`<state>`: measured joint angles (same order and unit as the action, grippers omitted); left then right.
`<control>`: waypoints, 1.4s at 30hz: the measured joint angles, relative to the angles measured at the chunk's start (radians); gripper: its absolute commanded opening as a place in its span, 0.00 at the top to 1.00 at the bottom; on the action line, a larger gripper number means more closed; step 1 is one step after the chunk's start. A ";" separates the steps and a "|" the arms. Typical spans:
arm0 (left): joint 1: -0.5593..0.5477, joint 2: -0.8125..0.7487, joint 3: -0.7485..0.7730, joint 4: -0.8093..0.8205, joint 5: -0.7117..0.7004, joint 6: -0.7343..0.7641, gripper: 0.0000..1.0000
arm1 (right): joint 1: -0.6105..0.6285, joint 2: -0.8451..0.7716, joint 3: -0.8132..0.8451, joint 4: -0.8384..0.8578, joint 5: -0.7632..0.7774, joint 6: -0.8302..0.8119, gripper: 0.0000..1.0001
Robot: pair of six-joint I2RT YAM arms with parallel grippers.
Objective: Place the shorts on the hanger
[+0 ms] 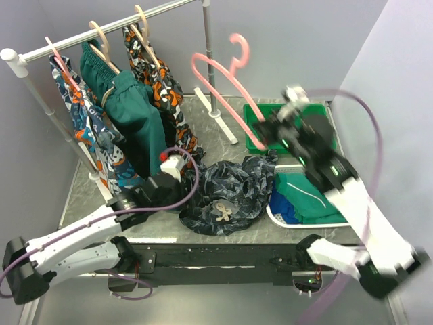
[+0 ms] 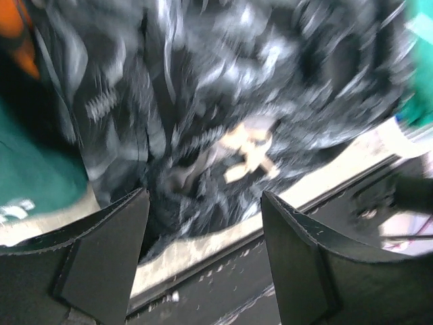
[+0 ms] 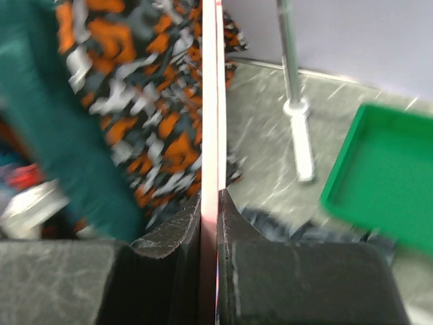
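Note:
The shorts point(image 1: 230, 193), dark with a pale leafy print and a white drawstring point(image 2: 249, 152), lie crumpled on the table near its front edge. My left gripper point(image 1: 177, 168) hovers just left of them, open, with nothing between its fingers point(image 2: 203, 203). The wrist view shows the shorts point(image 2: 223, 95) ahead of the jaws, blurred. The pink hanger point(image 1: 218, 76) is held up in the air over the back of the table. My right gripper point(image 1: 266, 126) is shut on one end of it point(image 3: 210, 101), and the hanger runs straight out from between the jaws point(image 3: 210, 203).
A clothes rail point(image 1: 101, 30) at the back left carries plain green shorts point(image 1: 132, 115) and orange patterned shorts point(image 1: 159, 81) on wooden hangers. Its post point(image 1: 208, 61) stands mid-table. A green tray point(image 1: 318, 115) and a white basket of green clothes point(image 1: 304, 196) sit on the right.

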<state>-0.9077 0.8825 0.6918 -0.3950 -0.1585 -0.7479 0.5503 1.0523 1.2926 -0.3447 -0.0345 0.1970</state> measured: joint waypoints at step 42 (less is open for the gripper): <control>-0.087 0.231 -0.010 -0.051 -0.298 -0.174 0.64 | 0.161 -0.573 0.023 -1.020 -0.179 0.307 1.00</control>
<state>-0.9947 1.1137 0.6823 -0.4465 -0.4568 -0.9222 0.7113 0.4789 1.3151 -1.3651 -0.2134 0.5037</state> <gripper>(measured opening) 0.382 0.139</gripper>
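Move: The black-and-grey shorts lie below both hands. From the left hand, the left end of their waistband is about 8 cm down, 2 cm ahead and 1 cm left; the drawstring is some 8 cm right and 4 cm back. The green hanging shorts' hem is 8 cm left, 3 cm ahead. From the right hand, already holding the pink hanger, the drawstring lies about 15 cm back, 12 cm left and 34 cm below; the green tray is 12 cm ahead and 12 cm right, the white basket 10 cm back and 19 cm right. Back by roughly 26 cm, with lesser shifts right and down, the right hand carries the gripped hanger from the rack side and tips about 30 degrees downward, bringing its free end over the shorts. Meanwhile the left hand sinks some 7 cm, drawing slightly back and then forward and left to the waistband's left end, tilting and turning counter-clockwise; its open fingers then half close around the waistband cloth. ##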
